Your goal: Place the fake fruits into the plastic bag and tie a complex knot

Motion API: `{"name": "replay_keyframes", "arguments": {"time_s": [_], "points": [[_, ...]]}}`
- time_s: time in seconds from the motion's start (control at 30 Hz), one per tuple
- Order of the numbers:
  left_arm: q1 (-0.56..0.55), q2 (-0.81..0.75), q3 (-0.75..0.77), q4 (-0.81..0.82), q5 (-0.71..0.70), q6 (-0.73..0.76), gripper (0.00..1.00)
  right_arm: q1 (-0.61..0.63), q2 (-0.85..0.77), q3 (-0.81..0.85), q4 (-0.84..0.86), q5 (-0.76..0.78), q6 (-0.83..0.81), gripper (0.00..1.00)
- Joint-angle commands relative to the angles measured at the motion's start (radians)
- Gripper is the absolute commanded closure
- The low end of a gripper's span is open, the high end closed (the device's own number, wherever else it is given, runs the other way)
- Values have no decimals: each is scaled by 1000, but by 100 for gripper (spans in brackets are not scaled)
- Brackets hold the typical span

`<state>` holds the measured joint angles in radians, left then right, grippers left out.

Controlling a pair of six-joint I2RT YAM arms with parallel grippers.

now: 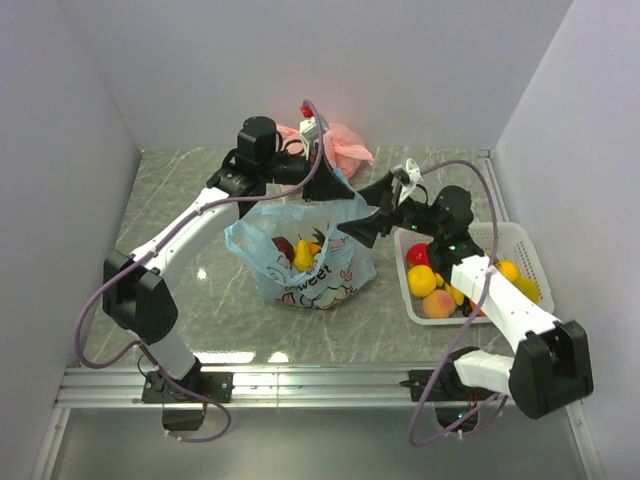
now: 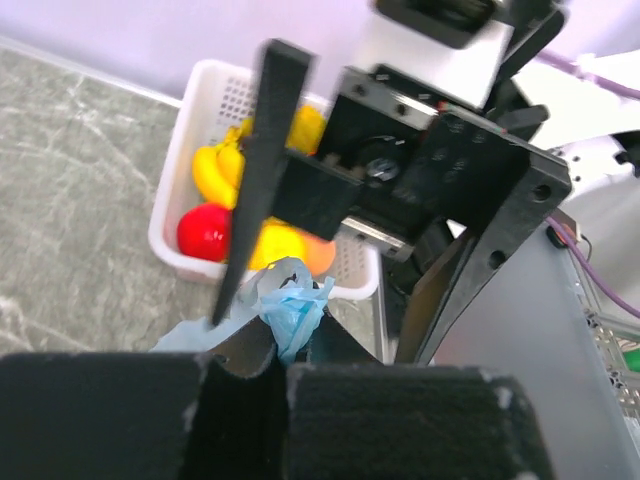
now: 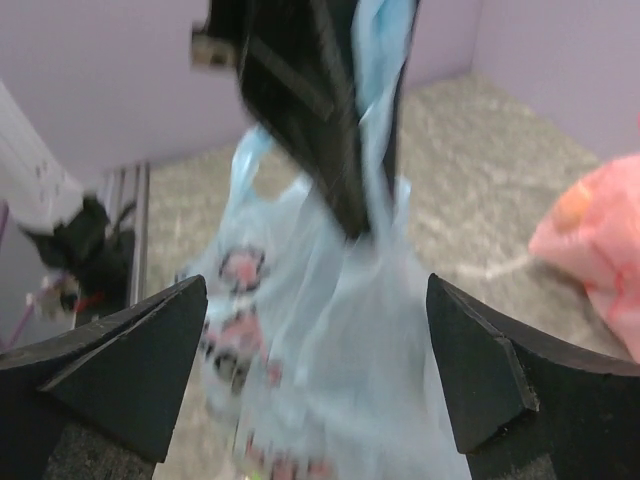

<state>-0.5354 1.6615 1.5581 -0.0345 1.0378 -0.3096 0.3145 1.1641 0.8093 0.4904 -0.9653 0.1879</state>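
The light-blue plastic bag (image 1: 300,260) with cartoon print stands mid-table, with a yellow fruit (image 1: 303,258) and a red fruit showing through it. My left gripper (image 1: 325,185) is shut on the bag's bunched handle (image 2: 293,312) and holds it up. My right gripper (image 1: 362,225) is open at the bag's upper right side. In the right wrist view its fingers (image 3: 150,350) stand wide apart with the bag (image 3: 320,340) between them, not touching. More fruits (image 1: 425,280), red, yellow, orange and peach, lie in the white basket (image 1: 520,240).
The pink-orange knotted bag (image 1: 340,145) lies at the back behind the left gripper; it also shows in the right wrist view (image 3: 600,240). The basket (image 2: 185,130) sits at the right, near the side wall. Walls close in the table on three sides.
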Motion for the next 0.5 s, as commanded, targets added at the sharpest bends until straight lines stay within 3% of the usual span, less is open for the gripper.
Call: {"name": "replay_keyframes", "arguments": {"time_s": [0.0,0.1,0.3,0.4,0.43,0.47], "points": [[-1,6,22,82,56,-31,100,43,103,14,403,120,208,4],[-1,17,34,81,54,-28,100,93,184,56,473,129,269,5],[6,24,31,168,41,-91,100,198,278,48,494,293,277,29],[5,15,14,200,48,-100,100,212,305,21,513,364,277,60],[6,12,1,211,47,-106,100,221,309,18,502,438,278,77],[5,4,-6,215,47,-109,100,222,321,19,487,471,278,84]]}}
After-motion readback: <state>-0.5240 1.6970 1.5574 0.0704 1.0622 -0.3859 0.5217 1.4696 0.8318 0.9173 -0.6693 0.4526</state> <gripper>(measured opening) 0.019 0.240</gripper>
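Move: The twisted strand of the blue bag leaves the shut left fingertips about 2 cm below and 2 cm right of the left hand's point; it lies some 6 cm left, 3 cm ahead and 1 cm below the empty, wide-open right hand. From the right hand, the yellow pear inside the bag is roughly 12 cm left, 4 cm back and 20 cm down. The pink bag stands about 25 cm ahead of that hand, 7 cm left and 22 cm lower. The strand of blue plastic stays pinched in the left fingers, held nearly still, while the right hand sweeps in leftward about 7.5 cm, with some 3.5 cm forward, tilting roughly 15 degrees. Its wide-open fingers come around the strand right beside the left fingertips and close most of the way during the second half of the reach. ##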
